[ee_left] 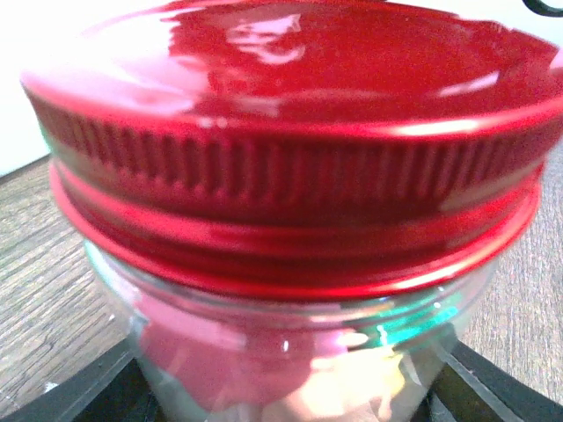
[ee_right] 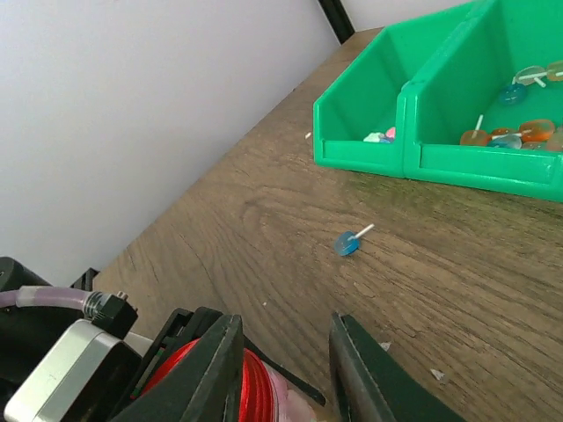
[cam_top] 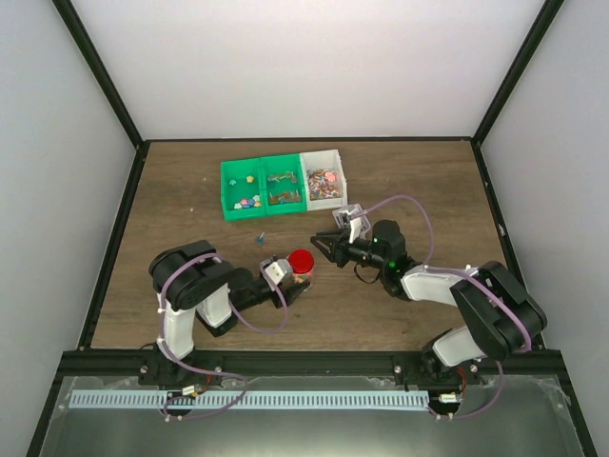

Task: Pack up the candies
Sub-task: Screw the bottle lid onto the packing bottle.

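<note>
A clear jar (cam_top: 299,276) with a round red lid (cam_top: 302,260) stands left of the table's middle. My left gripper (cam_top: 293,280) is shut on the jar's body. In the left wrist view the lid (ee_left: 290,132) fills the frame, and pink and pale candies (ee_left: 264,360) show through the glass (ee_left: 158,308). My right gripper (cam_top: 322,248) is open and empty, just right of the jar. In its wrist view the gripper (ee_right: 283,330) stands beside the lid (ee_right: 189,378). One blue candy on a white stick (cam_top: 261,238) lies loose on the table, also in the right wrist view (ee_right: 345,243).
A green two-compartment bin (cam_top: 225,186) and a white bin (cam_top: 324,155) stand at the back, holding small candies in mixed colours (cam_top: 249,201). In the right wrist view the green bin (ee_right: 361,154) holds blue and orange sweets (ee_right: 501,136). White walls enclose the table.
</note>
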Tool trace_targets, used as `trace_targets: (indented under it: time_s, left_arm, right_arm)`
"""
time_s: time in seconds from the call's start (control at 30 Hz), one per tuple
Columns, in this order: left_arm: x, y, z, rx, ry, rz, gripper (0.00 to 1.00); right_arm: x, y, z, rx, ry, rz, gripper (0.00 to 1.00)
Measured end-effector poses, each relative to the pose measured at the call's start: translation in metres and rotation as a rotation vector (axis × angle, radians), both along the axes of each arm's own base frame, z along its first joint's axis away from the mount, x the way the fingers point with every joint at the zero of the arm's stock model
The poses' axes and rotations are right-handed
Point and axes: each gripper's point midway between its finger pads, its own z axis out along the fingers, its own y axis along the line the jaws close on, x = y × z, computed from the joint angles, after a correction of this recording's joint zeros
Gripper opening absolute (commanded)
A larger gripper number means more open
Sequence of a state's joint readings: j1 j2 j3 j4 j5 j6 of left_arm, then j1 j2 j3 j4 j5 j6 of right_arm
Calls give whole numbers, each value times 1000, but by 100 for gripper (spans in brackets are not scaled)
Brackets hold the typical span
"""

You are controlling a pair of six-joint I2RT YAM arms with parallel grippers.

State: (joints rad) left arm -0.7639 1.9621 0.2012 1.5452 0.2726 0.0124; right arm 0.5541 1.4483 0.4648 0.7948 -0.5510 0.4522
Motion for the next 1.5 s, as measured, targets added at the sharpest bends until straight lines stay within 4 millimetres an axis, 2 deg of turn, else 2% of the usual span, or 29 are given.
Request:
trace_targets:
  time_s: [0.3, 0.47, 0.77, 1.13, 1.37, 1.5]
  left_arm:
    - [1, -1, 1, 13, -29, -8, 66]
    - [3, -2, 1, 12, -33, -6, 66]
    - [7, -3, -1, 12, -32, 0, 66]
    - [9, -2, -1, 12, -32, 6, 64]
    - [10, -2, -1, 8, -30, 6, 64]
    - [13, -2, 0, 4, -28, 14, 64]
  right_arm:
    - [-14, 8, -13, -34, 45, 51, 24]
    - [-21, 14, -23, -59, 64, 80, 13]
    - [-19, 16, -20, -52, 57, 79, 1]
    - [-23, 12, -20, -37, 55, 70, 1]
    - [-35, 3, -21, -20, 57, 58, 1]
    - [-50, 0, -22, -11, 65, 79, 1]
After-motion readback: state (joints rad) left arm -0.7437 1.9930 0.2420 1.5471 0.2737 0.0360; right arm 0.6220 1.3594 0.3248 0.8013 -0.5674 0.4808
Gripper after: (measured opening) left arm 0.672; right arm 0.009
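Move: The lid already sits on the packing bottle that the left gripper holds: it is some 6 cm above the left hand, straight over it. From the right hand, the lid lies about 5 cm back, 3 cm to the left and 3 cm below. The blue lollipop on the table is roughly 5 cm ahead of the right hand and 13 cm to its left; the scoop lies about 8 cm ahead and 10 cm to its right, both some 14 cm lower. Sink the right gripper about 2 cm while bringing it back and left to the lid's rim, shutting its part-open fingers fully. Then draw the closed fingertips another 3 cm back along the lid's right side, easing slightly right, in the clockwise, tightening sense. Keep the left gripper closed on the bottle, edging it about 1 cm forward against that stroke. ##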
